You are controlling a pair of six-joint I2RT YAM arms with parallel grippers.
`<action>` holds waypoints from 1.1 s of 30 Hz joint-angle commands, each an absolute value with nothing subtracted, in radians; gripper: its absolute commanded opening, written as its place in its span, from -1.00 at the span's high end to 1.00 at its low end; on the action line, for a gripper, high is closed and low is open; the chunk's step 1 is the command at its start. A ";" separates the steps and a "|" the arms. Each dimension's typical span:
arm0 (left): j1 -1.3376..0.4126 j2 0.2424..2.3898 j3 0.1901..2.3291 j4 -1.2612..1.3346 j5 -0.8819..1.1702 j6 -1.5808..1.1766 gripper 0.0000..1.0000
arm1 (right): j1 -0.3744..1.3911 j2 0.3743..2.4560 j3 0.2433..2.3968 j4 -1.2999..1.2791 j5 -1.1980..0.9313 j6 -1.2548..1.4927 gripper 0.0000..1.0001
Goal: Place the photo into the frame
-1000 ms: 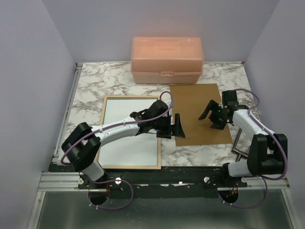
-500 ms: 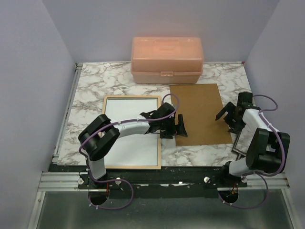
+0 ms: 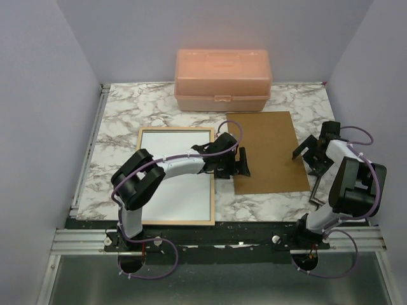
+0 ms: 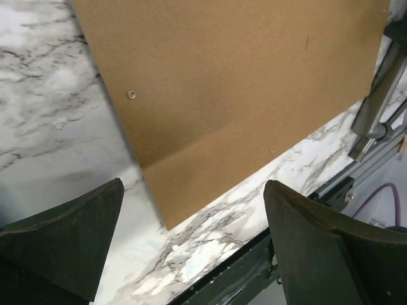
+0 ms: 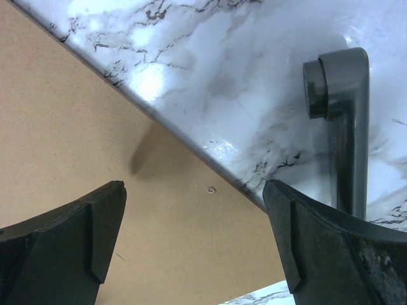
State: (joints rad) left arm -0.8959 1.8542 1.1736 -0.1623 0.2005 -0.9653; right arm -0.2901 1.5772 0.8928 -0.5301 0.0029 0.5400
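Note:
The frame, light wood rim up, lies flat on the left of the table. A plain white sheet fills it, apparently the photo with its white back up. Over the frame's right rim reaches my left gripper, open, at the left edge of the brown backing board. In the left wrist view the empty left gripper hovers over the board's near corner. My right gripper is open at the board's right edge; in the right wrist view the right gripper holds nothing above the board.
An orange plastic box stands shut at the back, close behind the board. A dark grey L-shaped metal bar lies on the marble right of the board, near the right arm's base. Walls close in the table on both sides.
The right gripper has slid right from over the board's middle to its right edge and opened wider. The left arm has folded in, its gripper staying at the board's left edge.

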 commanded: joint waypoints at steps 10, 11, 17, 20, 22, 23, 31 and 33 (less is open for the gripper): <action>-0.876 1.960 1.246 -0.194 0.189 -0.936 -0.90 | -0.298 1.626 0.783 -0.443 -0.252 0.518 -0.98; -0.876 1.964 1.242 -0.177 0.203 -0.937 -0.90 | -0.298 1.621 0.778 -0.445 -0.271 0.520 -0.98; -0.876 1.996 1.259 -0.145 0.262 -0.934 -0.90 | -0.298 1.592 0.732 -0.442 -0.368 0.526 -0.98; -0.876 1.988 1.249 -0.120 0.288 -0.944 -0.89 | -0.298 1.572 0.691 -0.431 -0.398 0.534 -0.99; -0.876 1.959 1.239 -0.124 0.285 -0.945 -0.89 | -0.298 1.556 0.675 -0.430 -0.419 0.536 -0.99; -0.876 1.935 1.232 -0.124 0.280 -0.944 -0.89 | -0.298 1.549 0.667 -0.430 -0.427 0.541 -0.99; -0.882 1.778 1.206 -0.150 0.327 -0.914 -0.89 | -0.298 1.449 0.611 -0.440 -0.511 0.570 -1.00; -0.889 1.747 1.207 -0.171 0.329 -0.903 -0.89 | -0.297 1.418 0.597 -0.447 -0.524 0.575 -1.00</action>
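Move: The brown backing board lies flat, its middle about 18 cm left and 5 cm ahead of the right hand, whose open fingers are at its right edge. From the left hand, near the left edge, that middle is roughly 10 cm right and 7 cm ahead. The frame's middle is some 33 cm left and 4 cm back from the left hand; the pink toolbox is about 11 cm left and 33 cm ahead. A grey metal tool lies some 9 cm right and 14 cm back from the right hand. The board's right edge is pushed left towards the frame by the right hand's outer finger; that hand, still wide open, goes about 5 cm left, rises slightly and tilts some 20 degrees. The left hand, also open, first eases 2 cm forward and sinks about 1 cm along the left edge, waits, then comes back with about 2 cm to the left, its outer finger close to that edge. ##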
